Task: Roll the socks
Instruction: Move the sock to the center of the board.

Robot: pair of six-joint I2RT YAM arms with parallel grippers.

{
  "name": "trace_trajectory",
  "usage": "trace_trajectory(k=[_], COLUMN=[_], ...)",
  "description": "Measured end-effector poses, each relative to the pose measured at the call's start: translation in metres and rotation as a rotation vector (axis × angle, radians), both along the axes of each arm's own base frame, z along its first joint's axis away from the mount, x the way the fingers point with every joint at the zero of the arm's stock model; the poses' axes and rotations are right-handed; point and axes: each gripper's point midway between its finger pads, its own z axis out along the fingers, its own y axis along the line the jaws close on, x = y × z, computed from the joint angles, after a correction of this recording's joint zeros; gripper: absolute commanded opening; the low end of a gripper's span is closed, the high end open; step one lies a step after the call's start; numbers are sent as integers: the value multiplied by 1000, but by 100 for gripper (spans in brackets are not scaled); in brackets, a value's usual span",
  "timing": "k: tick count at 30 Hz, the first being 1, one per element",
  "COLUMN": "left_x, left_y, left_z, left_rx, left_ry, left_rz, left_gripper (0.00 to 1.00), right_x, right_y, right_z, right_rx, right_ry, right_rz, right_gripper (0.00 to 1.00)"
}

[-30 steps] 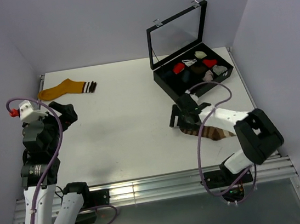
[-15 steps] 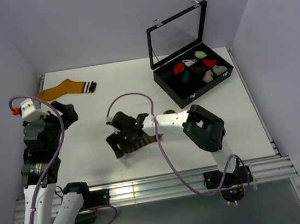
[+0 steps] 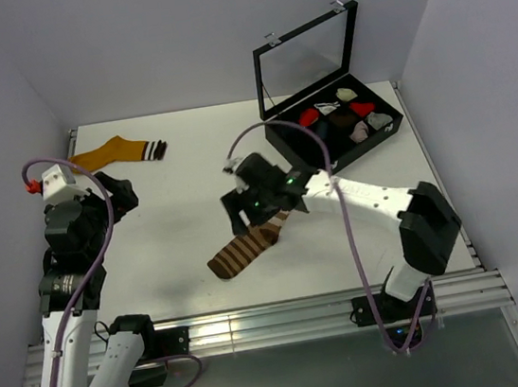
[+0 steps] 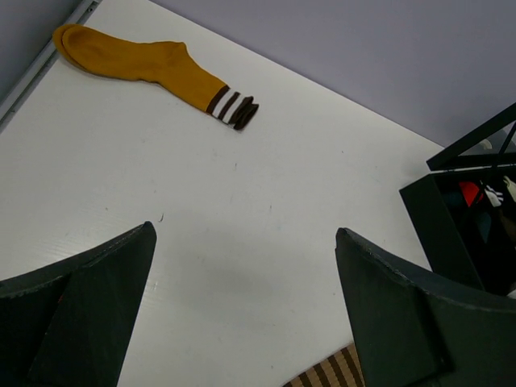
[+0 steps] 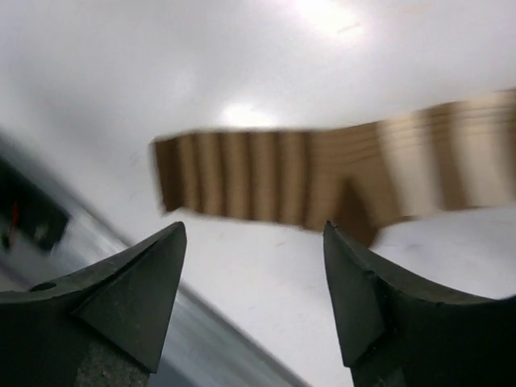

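The brown sock with cream stripes (image 3: 245, 250) lies stretched out on the white table (image 3: 185, 213), front middle. My right gripper (image 3: 253, 221) hovers over its far end. In the blurred right wrist view the brown sock (image 5: 282, 181) lies beyond my right gripper (image 5: 254, 230), which is open with nothing between its jaws. The mustard-orange sock (image 3: 112, 154) with its dark striped cuff lies flat at the far left. My left gripper (image 3: 124, 200) is open and empty at the left, well short of the mustard sock (image 4: 153, 63). A corner of the brown sock (image 4: 329, 376) shows at the bottom of the left wrist view.
A black box (image 3: 337, 150) with its glass lid raised stands at the back right, holding several small sock bundles. Its dark side (image 4: 451, 242) shows at the right of the left wrist view. A metal rail (image 3: 257, 323) runs along the near table edge.
The brown sock went from the table's right side to the front middle with my right arm. The right gripper has since drawn back up and right off it. The left arm barely moved.
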Motion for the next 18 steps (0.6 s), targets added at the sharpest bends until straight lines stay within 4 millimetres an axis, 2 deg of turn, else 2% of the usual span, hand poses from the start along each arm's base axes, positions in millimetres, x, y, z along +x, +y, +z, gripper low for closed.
trace_trajectory(k=[1,3,5,7,10,12,18], left_x=[1,4,5,8,11,12,15], left_y=[0,-1,-2,-4,-6,-7,-9], left_z=[-1,-3,-5,-6,-7,-9,-16], left_rx=[0,-3,-7,-12,-22,-31,-38], left_ry=[5,13,20,21,20,23,40], left_rz=[-1,-4,-7,-10,-17,-21,-28], left_gripper=[99,100,99,100,100,99,99], right_x=[19,54,77,92,97,98,109], right_y=[-12,-38,-57,-72,-85,-91,-96], right_z=[7,9,-2,-23,-57,-74,-106], right_rx=[14,4,-29,-78,-149,-184,-247], right_ry=[-24,-57,-59,-43,10,33,53], right_rz=[-84,-235,-339,-414,-463,-480,-466], right_gripper=[72,68,64,62,59,58,58])
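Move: The striped brown sock lies flat about 12 cm below the right hand, its middle some 3 cm ahead and 3 cm to the right; its toe end points ahead and to the right. From that hand the black box stands about 33 cm ahead and 28 cm right, and the mustard sock lies about 36 cm ahead and 30 cm left. From the left hand the striped sock is roughly 28 cm right, 3 cm back and 29 cm below. Swing the right gripper forward and to the right, about 11 cm by 10 cm, along above the striped sock to its toe end, then sink it steeply, ending some 11 cm lower with the fingers close about the white-banded foot. Turn it clockwise some 25 degrees on the way and narrow the fingers partly, without shutting them. Let the left hand ease about 2 cm forward and down. ##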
